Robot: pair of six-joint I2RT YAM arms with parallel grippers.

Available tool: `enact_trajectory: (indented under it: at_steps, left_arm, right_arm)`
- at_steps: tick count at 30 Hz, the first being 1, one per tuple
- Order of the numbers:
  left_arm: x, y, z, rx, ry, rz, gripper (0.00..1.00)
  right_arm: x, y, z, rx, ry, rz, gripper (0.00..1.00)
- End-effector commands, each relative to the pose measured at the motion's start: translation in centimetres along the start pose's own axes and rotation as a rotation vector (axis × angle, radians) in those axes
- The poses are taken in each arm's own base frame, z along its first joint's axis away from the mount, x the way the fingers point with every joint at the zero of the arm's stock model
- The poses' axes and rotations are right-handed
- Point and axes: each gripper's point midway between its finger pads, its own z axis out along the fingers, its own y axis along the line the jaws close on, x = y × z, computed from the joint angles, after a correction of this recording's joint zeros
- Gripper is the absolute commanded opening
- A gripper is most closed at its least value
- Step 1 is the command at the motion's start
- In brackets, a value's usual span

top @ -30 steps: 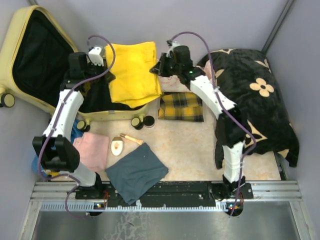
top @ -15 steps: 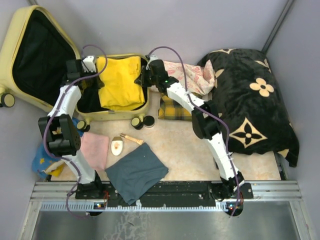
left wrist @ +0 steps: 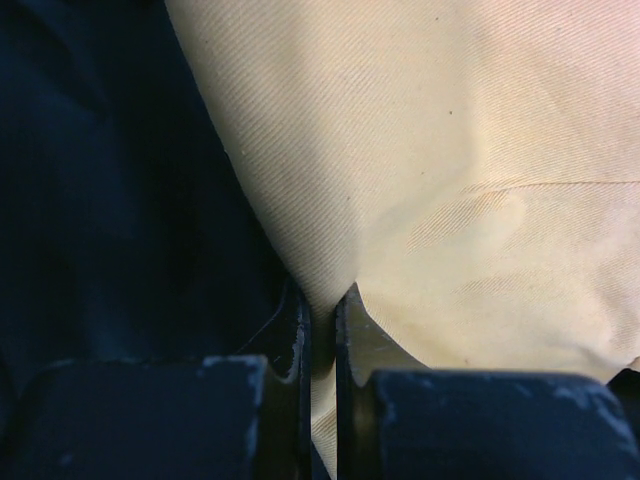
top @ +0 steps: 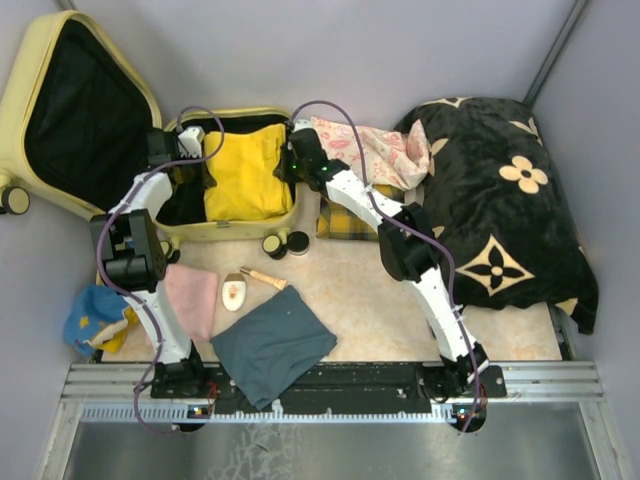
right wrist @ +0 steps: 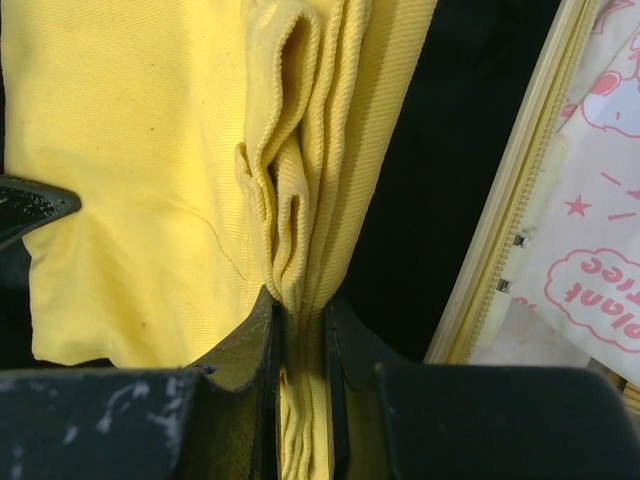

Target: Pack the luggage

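The luggage lies open at the far left, its lid propped back and its black-lined base toward the middle. A folded yellow garment rests inside the base. My left gripper is at the garment's left edge, shut on a thin fold of it beside the black lining. My right gripper is at the garment's right edge, shut on a bunched thick fold. The zipper rim of the luggage runs just right of that gripper.
A pink-printed white cloth, a yellow plaid cloth and a big black flowered cloth lie right of the luggage. Nearer the arm bases are a pink cloth, a dark grey cloth, a wooden brush and a blue item.
Both grippers have carried the yellow garment left and down into the luggage base, and it now sits narrower inside the rim. Both grips have stayed shut.
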Motion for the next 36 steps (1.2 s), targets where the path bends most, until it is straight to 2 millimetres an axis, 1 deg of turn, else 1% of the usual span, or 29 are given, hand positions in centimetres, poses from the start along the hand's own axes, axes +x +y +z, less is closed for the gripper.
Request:
enact_trajectory:
  at_steps: [1, 3, 6, 7, 9, 10, 11, 13, 15, 18, 21, 23, 25, 26, 28, 31, 32, 33, 34, 35, 36]
  left_arm:
    - [-0.6, 0.9, 0.7, -0.004, -0.017, 0.052, 0.0]
    - [0.4, 1.0, 1.1, 0.003, 0.01, 0.061, 0.0]
    - [1.3, 1.1, 1.4, 0.004, 0.036, 0.06, 0.0]
    - [1.6, 1.0, 1.5, 0.009, 0.044, 0.059, 0.01]
    - [2.1, 0.8, 1.7, 0.026, 0.056, 0.058, 0.03]
    - [2.3, 0.7, 1.8, 0.032, 0.063, 0.06, 0.04]
    - [2.4, 0.7, 1.9, 0.035, 0.064, 0.063, 0.06]
    - [2.5, 0.8, 2.0, 0.034, 0.067, 0.074, 0.1]
    - [2.7, 1.0, 2.2, 0.034, 0.074, 0.087, 0.15]
    - [3.0, 1.2, 2.6, 0.035, 0.09, 0.099, 0.23]
    - [3.2, 0.6, 2.7, 0.07, 0.099, 0.113, 0.29]
    - [3.3, 0.1, 2.8, 0.091, 0.104, 0.13, 0.31]
    - [3.3, -0.3, 2.8, 0.101, 0.11, 0.144, 0.32]
    - [3.3, -0.5, 2.7, 0.104, 0.118, 0.151, 0.36]
    - [2.6, -0.2, 2.1, 0.077, 0.123, 0.15, 0.51]
    - [1.3, 0.1, 0.3, 0.044, 0.124, 0.147, 0.74]
    - [0.6, 0.0, -0.6, 0.041, 0.105, 0.153, 0.79]
    - [-0.1, -0.1, -1.4, 0.039, 0.091, 0.154, 0.85]
    - [-0.6, -0.2, -2.2, 0.037, 0.079, 0.152, 0.95]
    - [-1.3, -0.3, -3.0, 0.038, 0.062, 0.154, 0.99]
    - [-1.9, -0.5, -3.7, 0.042, 0.046, 0.163, 1.0]
  right_arm:
    - [-0.8, -0.3, -2.1, 0.083, 0.009, -0.001, 0.0]
    - [-0.4, -0.7, -2.4, 0.114, 0.024, -0.004, 0.0]
    - [1.0, -1.4, -2.6, 0.157, 0.063, -0.022, 0.0]
    - [1.6, -1.7, -2.7, 0.172, 0.076, -0.032, 0.04]
    - [2.3, -2.2, -2.7, 0.197, 0.094, -0.045, 0.29]
    - [2.4, -2.3, -2.8, 0.206, 0.098, -0.044, 0.36]
    - [2.3, -2.4, -2.9, 0.211, 0.096, -0.042, 0.4]
    - [1.8, -2.1, -3.3, 0.204, 0.087, -0.036, 0.47]
    - [1.1, -1.3, -3.7, 0.179, 0.076, -0.025, 0.55]
    - [-0.4, 0.6, -4.5, 0.117, 0.049, -0.02, 0.68]
    - [-2.2, 2.6, -5.6, 0.038, 0.013, -0.032, 0.76]
    - [-3.5, 4.0, -6.6, -0.019, -0.012, -0.053, 0.82]
    - [-4.9, 5.1, -7.9, -0.073, -0.041, -0.085, 0.88]
    - [-5.6, 5.7, -8.7, -0.106, -0.054, -0.109, 0.91]
    - [-6.6, 6.3, -10.4, -0.161, -0.072, -0.16, 0.98]
    - [-7.5, 6.2, -13.2, -0.23, -0.075, -0.193, 0.99]
    - [-7.6, 5.6, -14.0, -0.246, -0.066, -0.186, 0.99]
    - [-7.7, 4.6, -14.7, -0.255, -0.054, -0.17, 0.99]
    - [-7.8, 4.3, -15.7, -0.283, -0.04, -0.163, 0.99]
    - [-7.7, 3.4, -16.3, -0.276, -0.025, -0.154, 0.99]
    - [-7.5, 2.3, -16.7, -0.262, -0.011, -0.153, 0.99]
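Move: Under both hands lies the suitcase floor. Its middle is some 2 cm ahead, 5 cm right and 7 cm below the left hand, and level ahead, 13 cm left and 8 cm below the right. The held yellow cloth's middle is 9 cm right and 2 cm ahead of the left hand. From the right hand, the suitcase's right rim stands 4 cm right, level ahead and in height, and the pink patterned cloth 20 cm right, 4 cm ahead, 6 cm below. Lowering its edge of the yellow cloth about 4 cm farther into the suitcase, the left hand lets go, opens wide and rises 2 cm. The right hand almost holds its height, releases its edge while easing back, then pulls off 7–8 cm back, some 8 cm up and 4 cm right towards the right rim, turning slightly counter-clockwise. ##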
